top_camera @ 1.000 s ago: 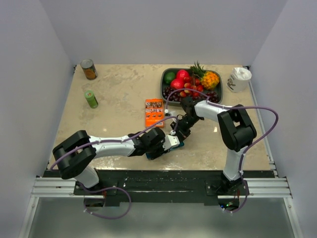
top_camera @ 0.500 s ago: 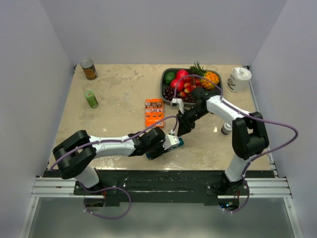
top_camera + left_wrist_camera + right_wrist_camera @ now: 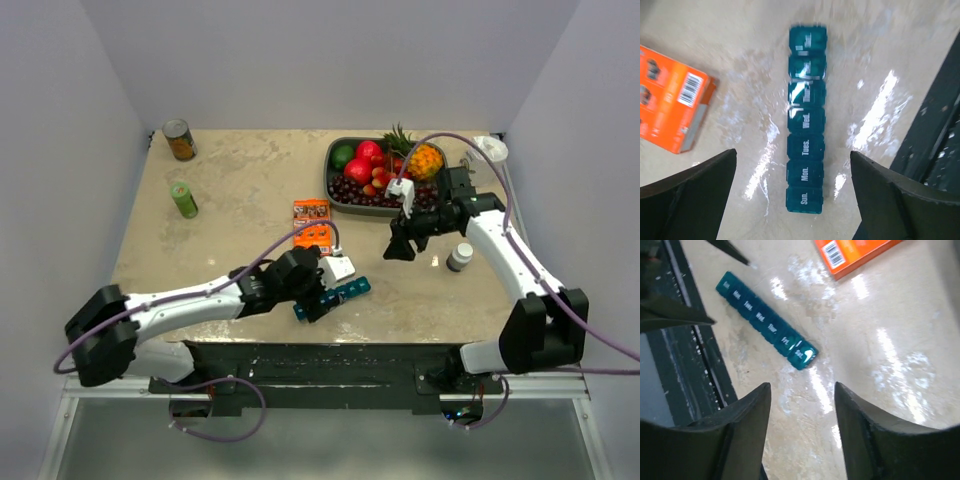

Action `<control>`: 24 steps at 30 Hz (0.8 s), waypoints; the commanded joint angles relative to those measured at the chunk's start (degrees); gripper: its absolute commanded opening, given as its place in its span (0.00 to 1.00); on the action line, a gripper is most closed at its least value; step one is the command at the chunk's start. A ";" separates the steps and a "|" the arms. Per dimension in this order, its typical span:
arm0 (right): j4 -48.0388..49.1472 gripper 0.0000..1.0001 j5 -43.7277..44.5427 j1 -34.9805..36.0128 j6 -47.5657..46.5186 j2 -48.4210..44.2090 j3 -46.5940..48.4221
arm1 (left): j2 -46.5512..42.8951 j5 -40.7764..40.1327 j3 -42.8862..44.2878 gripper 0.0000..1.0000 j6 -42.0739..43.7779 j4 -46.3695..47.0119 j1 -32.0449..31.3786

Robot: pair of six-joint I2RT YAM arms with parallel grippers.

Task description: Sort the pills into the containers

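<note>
The containers form one teal strip of day-labelled compartments, all lids shut, lying flat on the table near its front edge. My left gripper hangs open over the strip's Sun. end, its fingers wide on either side and not touching it. My right gripper is raised to the right of the strip, open and empty, with the containers lying ahead of it. No pills are in view.
A small white bottle stands right of the right gripper. An orange box lies behind the strip. A fruit tray sits at the back, two cans at back left, a white cup at back right.
Both grippers have opened and let go of the strip. The right arm has lifted and swung away to the right, uncovering the white bottle. The left arm has lifted a little.
</note>
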 commanded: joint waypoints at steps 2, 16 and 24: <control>2.76 0.64 3.07 -4.41 0.61 -8.55 0.55 | -13.17 3.60 1.24 0.99 -3.53 2.26 2.18; 13.84 0.99 31.21 -10.39 28.29 -27.11 5.47 | -46.32 -4.65 -0.26 1.00 -9.61 -0.37 15.28; 11.82 0.99 33.23 -10.30 31.81 -29.22 10.30 | -50.90 -4.13 -5.53 1.00 -9.87 -1.25 15.28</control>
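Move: The teal pill organizer is centred about 4 cm right of the left gripper and 1 cm ahead, some 7 cm below; from the right gripper it lies roughly 16 cm left, 7 cm back and 15 cm down. The orange box sits 18 cm ahead of the left gripper and 1 cm to its left, 6 cm lower. The white bottle stands about 16 cm right of the right gripper, 2 cm ahead, 12 cm below. Clear both empty grippers from the pill organizer. Lift the left one steeply, about 25 cm, then sweep it left as it climbs, tipping its still-open fingers up towards level. Raise the right one some 18 cm while carrying it 12 cm right, turn it clockwise, tip it up, and spread its half-open fingers fully. ##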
